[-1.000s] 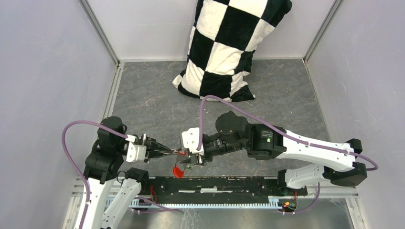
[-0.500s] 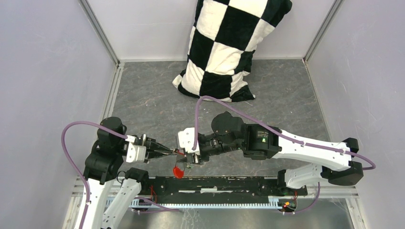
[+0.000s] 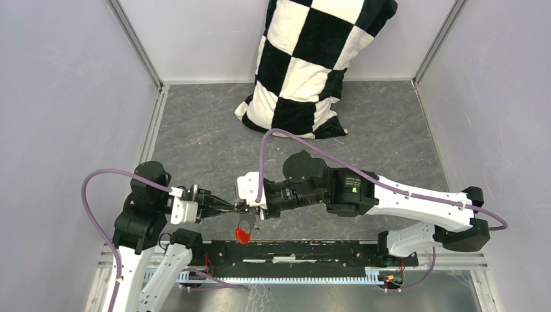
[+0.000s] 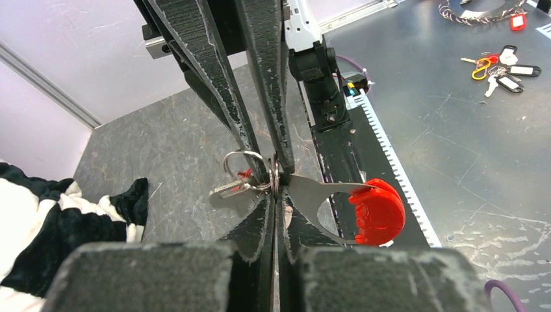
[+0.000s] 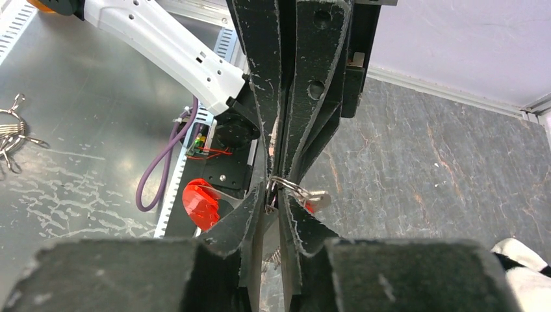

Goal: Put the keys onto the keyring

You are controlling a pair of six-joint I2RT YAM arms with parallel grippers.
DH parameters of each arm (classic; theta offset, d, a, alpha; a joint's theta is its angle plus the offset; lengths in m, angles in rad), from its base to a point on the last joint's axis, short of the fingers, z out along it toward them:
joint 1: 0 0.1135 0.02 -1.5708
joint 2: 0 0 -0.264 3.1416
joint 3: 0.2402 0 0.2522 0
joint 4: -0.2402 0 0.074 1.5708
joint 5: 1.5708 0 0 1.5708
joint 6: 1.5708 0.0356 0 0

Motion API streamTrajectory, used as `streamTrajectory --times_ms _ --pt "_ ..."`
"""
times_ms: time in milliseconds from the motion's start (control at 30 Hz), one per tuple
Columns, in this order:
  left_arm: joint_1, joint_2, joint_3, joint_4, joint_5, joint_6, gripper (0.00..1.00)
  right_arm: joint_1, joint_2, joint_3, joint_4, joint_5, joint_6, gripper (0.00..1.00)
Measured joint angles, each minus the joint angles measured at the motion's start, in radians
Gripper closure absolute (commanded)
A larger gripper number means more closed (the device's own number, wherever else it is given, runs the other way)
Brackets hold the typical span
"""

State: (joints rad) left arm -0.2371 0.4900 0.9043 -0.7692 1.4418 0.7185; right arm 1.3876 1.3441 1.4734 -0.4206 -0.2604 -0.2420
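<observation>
My left gripper (image 4: 276,188) is shut on the keyring's thin wire ring (image 4: 275,177), held above the table near its front edge. The keyring's red-and-grey fob (image 4: 364,209) hangs to one side, also seen as the fob (image 3: 243,232) and the fob (image 5: 200,203). A small metal key (image 4: 227,190) with a bit of red at its head dangles from a smaller ring (image 4: 242,162). My right gripper (image 5: 278,195) faces the left gripper (image 3: 235,207) tip to tip. Its jaws are pinched on the wire ring (image 5: 286,186), next to the key (image 5: 317,197).
A black-and-white checkered pillow (image 3: 305,65) leans against the back wall. A black rail (image 3: 292,250) runs along the table's near edge. Beyond it, a loose bunch of other keys (image 4: 494,65) lies on the metal surface. Grey walls close in both sides.
My right gripper has slid left to meet the left gripper's tips, and its jaws have narrowed onto the ring. The left gripper has kept its hold in place.
</observation>
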Motion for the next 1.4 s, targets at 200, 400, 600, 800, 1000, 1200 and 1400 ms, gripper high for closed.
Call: streamTrajectory --times_ms 200,400,600,800,1000,1200,1400 --pt "0.0 -0.014 0.0 0.0 -0.003 0.0 0.98 0.0 0.01 0.021 -0.02 0.0 -0.009 1.0" --pt "0.0 -0.016 -0.001 0.0 -0.004 0.0 0.97 0.0 0.013 0.028 -0.029 0.0 -0.01 1.0" --pt "0.0 -0.023 -0.006 0.001 -0.001 -0.001 0.71 0.0 0.024 0.039 -0.044 -0.005 -0.016 1.0" --pt "0.0 -0.048 0.0 -0.008 -0.036 -0.005 0.53 0.0 0.031 0.045 -0.101 -0.027 -0.043 1.0" --pt "0.0 -0.083 0.048 -0.075 -0.106 0.011 0.53 0.0 0.031 0.049 -0.157 -0.05 -0.059 1.0" --pt "0.0 -0.082 0.113 -0.225 -0.208 0.157 0.53 0.0 0.031 0.08 -0.204 -0.058 -0.069 1.0" --pt "0.0 -0.077 0.119 -0.282 -0.227 0.31 0.4 -0.001 0.058 0.135 -0.245 -0.118 -0.078 1.0"
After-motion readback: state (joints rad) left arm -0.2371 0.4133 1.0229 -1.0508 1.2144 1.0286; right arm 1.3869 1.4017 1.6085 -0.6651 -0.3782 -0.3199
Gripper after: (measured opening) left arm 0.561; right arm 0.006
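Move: My left hand holds the ring about 1 cm to the right of its point; the same ring sits about 1 cm left of my right hand, level with both, right fingers partly open around it. From my left hand, the red end of the metal plate hangs roughly 7 cm back, 1 cm right and 4 cm lower. A small silver key sticks out some 3 cm ahead and 1 cm right; the green tag dangles about 5 cm back, 6 cm right and 8 cm below. I shut my right fingers on the ring while my left hand keeps its pinch, then open my left fingers about halfway and draw that hand some 2 cm left off the ring, rolling it. Meanwhile my right hand carries the ring down and to the right by about 2 cm, tipping its fingers down roughly 10 degrees, then comes up a little and back towards my base. ##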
